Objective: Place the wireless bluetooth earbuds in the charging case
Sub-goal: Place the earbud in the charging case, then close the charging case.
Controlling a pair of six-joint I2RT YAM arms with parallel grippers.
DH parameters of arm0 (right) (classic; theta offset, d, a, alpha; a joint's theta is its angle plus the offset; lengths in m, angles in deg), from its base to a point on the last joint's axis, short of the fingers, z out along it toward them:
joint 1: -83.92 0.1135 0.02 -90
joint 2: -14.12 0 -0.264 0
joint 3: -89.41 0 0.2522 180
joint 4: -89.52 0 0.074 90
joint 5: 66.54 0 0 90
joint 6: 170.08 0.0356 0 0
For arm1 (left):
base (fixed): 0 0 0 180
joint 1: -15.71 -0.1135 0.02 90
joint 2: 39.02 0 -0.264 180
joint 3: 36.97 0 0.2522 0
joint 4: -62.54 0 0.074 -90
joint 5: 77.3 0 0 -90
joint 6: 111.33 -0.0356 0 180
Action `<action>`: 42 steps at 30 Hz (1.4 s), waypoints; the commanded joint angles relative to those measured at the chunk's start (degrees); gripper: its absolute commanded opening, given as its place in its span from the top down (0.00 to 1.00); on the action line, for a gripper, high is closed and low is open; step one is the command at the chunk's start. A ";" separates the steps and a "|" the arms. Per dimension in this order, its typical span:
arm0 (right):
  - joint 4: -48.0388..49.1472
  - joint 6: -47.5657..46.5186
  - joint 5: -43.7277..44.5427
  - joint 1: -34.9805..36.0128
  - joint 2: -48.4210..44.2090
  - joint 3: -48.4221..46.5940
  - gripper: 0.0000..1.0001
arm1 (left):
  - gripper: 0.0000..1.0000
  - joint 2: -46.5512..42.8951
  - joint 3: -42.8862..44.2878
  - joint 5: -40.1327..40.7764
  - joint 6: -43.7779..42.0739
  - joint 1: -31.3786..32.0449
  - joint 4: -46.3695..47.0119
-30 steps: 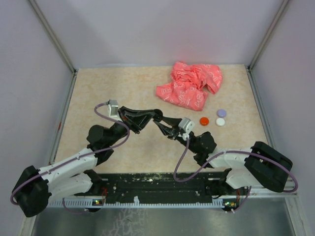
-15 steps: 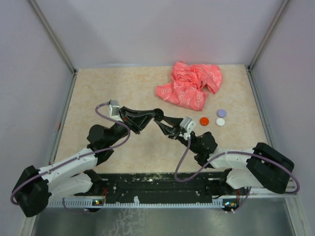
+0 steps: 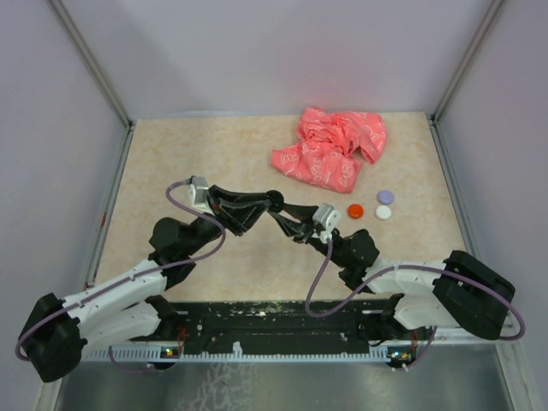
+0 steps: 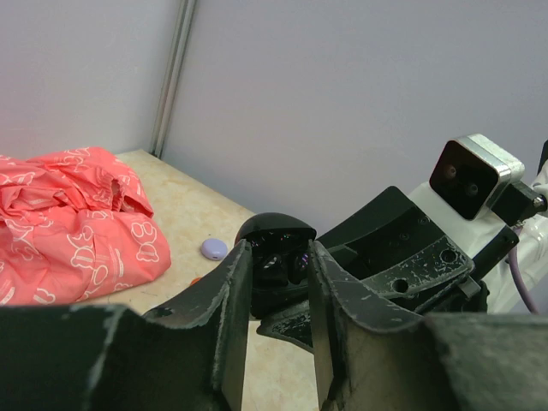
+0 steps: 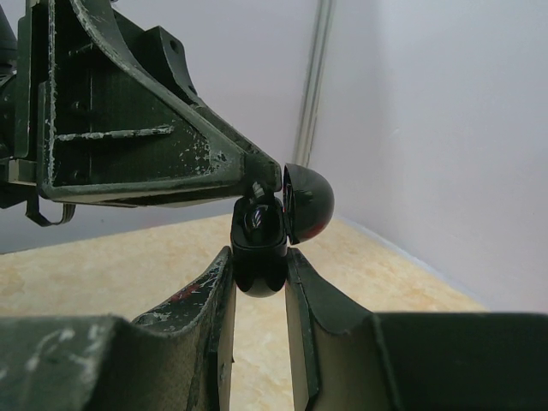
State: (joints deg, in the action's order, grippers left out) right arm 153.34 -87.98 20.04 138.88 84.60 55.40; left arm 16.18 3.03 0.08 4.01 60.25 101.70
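The black charging case [image 5: 259,257] hangs above the table with its domed lid [image 5: 306,204] swung open. My right gripper [image 5: 259,257] is shut on the case's lower body. Dark glossy earbuds [image 4: 281,264] sit in the case's wells, and one earbud [image 5: 256,219] shows from the right wrist too. My left gripper [image 4: 279,250] points into the open case [image 4: 272,233], its jaws a little apart and nothing gripped between them. From above, both grippers meet at mid-table, left gripper [image 3: 269,201] against right gripper [image 3: 282,210].
A crumpled pink cloth [image 3: 330,150] lies at the back right, also the pink cloth [image 4: 68,223] in the left wrist view. A red disc [image 3: 355,210], a white disc [image 3: 384,212] and a purple disc [image 3: 385,196] lie right of the grippers.
My left gripper's jaws have parted a little at the mouth of the case. Both arms have barely shifted, and the right gripper still holds the case.
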 commanded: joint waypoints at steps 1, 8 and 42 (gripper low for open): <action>4.43 0.95 -1.81 0.63 -2.14 -0.61 1.00 | 0.60 -1.77 1.13 -1.17 -1.72 0.29 -4.02; 1.50 1.31 -1.42 0.63 -3.29 0.33 1.00 | 0.52 -5.08 3.77 0.35 -3.85 0.20 -14.86; -10.29 11.92 -22.88 -5.31 -6.83 -3.28 1.00 | 0.03 0.02 6.25 -37.76 8.90 -10.96 -12.03</action>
State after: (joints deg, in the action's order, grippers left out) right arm 138.76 -78.72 -1.51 133.88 76.88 55.29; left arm 15.37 9.22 -32.77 9.89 49.43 84.35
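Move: The open charging case is in the right fingers, its middle about 1 cm ahead of, left of and above that hand. From the left hand, whose tips are at the case's mouth, it lies some 2 cm to the right, practically level and neither ahead nor back. Far below on the table, the red disc is roughly 23 cm ahead and 28 cm right of the left hand, the purple disc about 29 cm ahead and 39 cm right. Back and down, both hands travel together by about 4 to 5 cm. The left fingers, already loosening, spread to fully open, coming free of the case and ending astride it, while that hand rolls its left side up and swings some 20 degrees clockwise. The right hand keeps its grip on the case and turns it nearly as far counter-clockwise. ##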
